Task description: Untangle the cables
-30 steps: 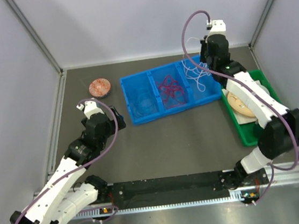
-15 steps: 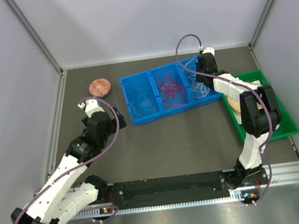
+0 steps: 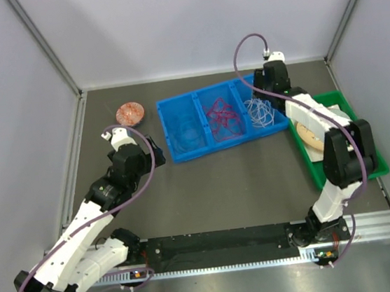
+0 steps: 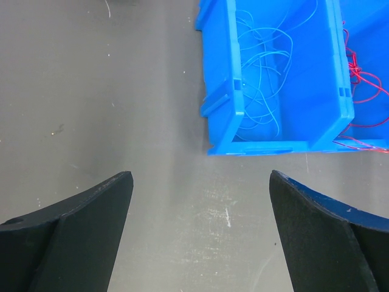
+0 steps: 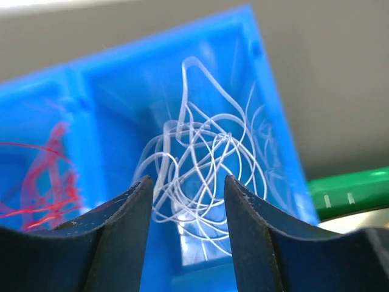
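A blue bin (image 3: 230, 144) with three compartments holds the cables. Blue cables (image 3: 188, 133) lie in its left compartment, red cables (image 3: 221, 117) in the middle and white cables (image 3: 260, 112) on the right. My right gripper (image 5: 188, 177) hovers over the right compartment, open, nothing between its fingers. The white cables (image 5: 200, 158) lie in loose loops below it, beside the red cables (image 5: 48, 176). My left gripper (image 4: 200, 176) stands wide open over bare table just short of the bin's left end, facing the blue cables (image 4: 261, 91).
A green tray (image 3: 373, 161) holding a tan round object (image 3: 314, 136) sits right of the bin, under the right arm. A copper-coloured round disc (image 3: 131, 113) lies at the back left. Grey walls close in the table on three sides.
My right gripper was shut and holding white cables above the bin; it dropped to the right compartment and opened, leaving them in the bin. The left arm barely moved.
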`<action>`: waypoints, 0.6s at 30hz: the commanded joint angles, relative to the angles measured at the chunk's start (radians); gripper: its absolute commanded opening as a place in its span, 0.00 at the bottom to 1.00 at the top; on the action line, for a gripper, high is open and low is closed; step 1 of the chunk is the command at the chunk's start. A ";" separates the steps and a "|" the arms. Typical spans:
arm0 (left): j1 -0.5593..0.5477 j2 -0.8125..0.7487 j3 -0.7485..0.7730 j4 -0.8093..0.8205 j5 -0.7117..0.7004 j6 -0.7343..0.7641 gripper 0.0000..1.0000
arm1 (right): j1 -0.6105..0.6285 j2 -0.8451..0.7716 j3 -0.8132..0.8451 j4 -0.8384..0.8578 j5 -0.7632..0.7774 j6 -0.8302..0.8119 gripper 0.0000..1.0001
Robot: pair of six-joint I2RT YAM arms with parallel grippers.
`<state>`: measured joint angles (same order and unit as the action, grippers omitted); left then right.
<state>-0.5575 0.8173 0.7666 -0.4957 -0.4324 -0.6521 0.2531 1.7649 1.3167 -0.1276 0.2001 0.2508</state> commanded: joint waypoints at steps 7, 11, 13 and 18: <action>0.007 -0.015 0.039 0.036 0.015 0.019 0.99 | -0.005 -0.303 -0.010 -0.045 0.027 -0.013 0.95; 0.007 -0.020 0.068 -0.010 -0.026 0.032 0.99 | -0.005 -0.361 0.009 -0.192 0.021 0.007 0.99; 0.010 -0.014 0.085 -0.038 -0.034 0.048 0.99 | -0.005 -0.404 0.004 -0.262 0.024 0.019 0.99; 0.010 0.040 0.135 -0.099 -0.022 0.074 0.99 | -0.005 -0.539 -0.098 -0.411 0.076 0.064 0.99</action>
<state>-0.5529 0.8234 0.8352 -0.5560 -0.4423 -0.6144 0.2531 1.3651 1.2778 -0.3771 0.2256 0.2684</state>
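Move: The white cable lies already released in the blue box's right-hand compartment, roughly 13 cm below the right hand, about 3 cm back and 1 cm to its left. The red cable, in the middle compartment, is some 16 cm left and 3 cm back of that hand. The green tray's middle is about 26 cm right and 17 cm back. From the left hand, the white cable is about 21 cm ahead, 39 cm right and 18 cm below. No contact with the cable shows any more: the right hand leaves it, rising fast by some 13 cm out of the blue box, then drawing back about 8 cm towards its base and sinking slightly as it goes. Its half-open fingers spread wide, and the wrist tips up about 15 degrees before partly levelling back. ##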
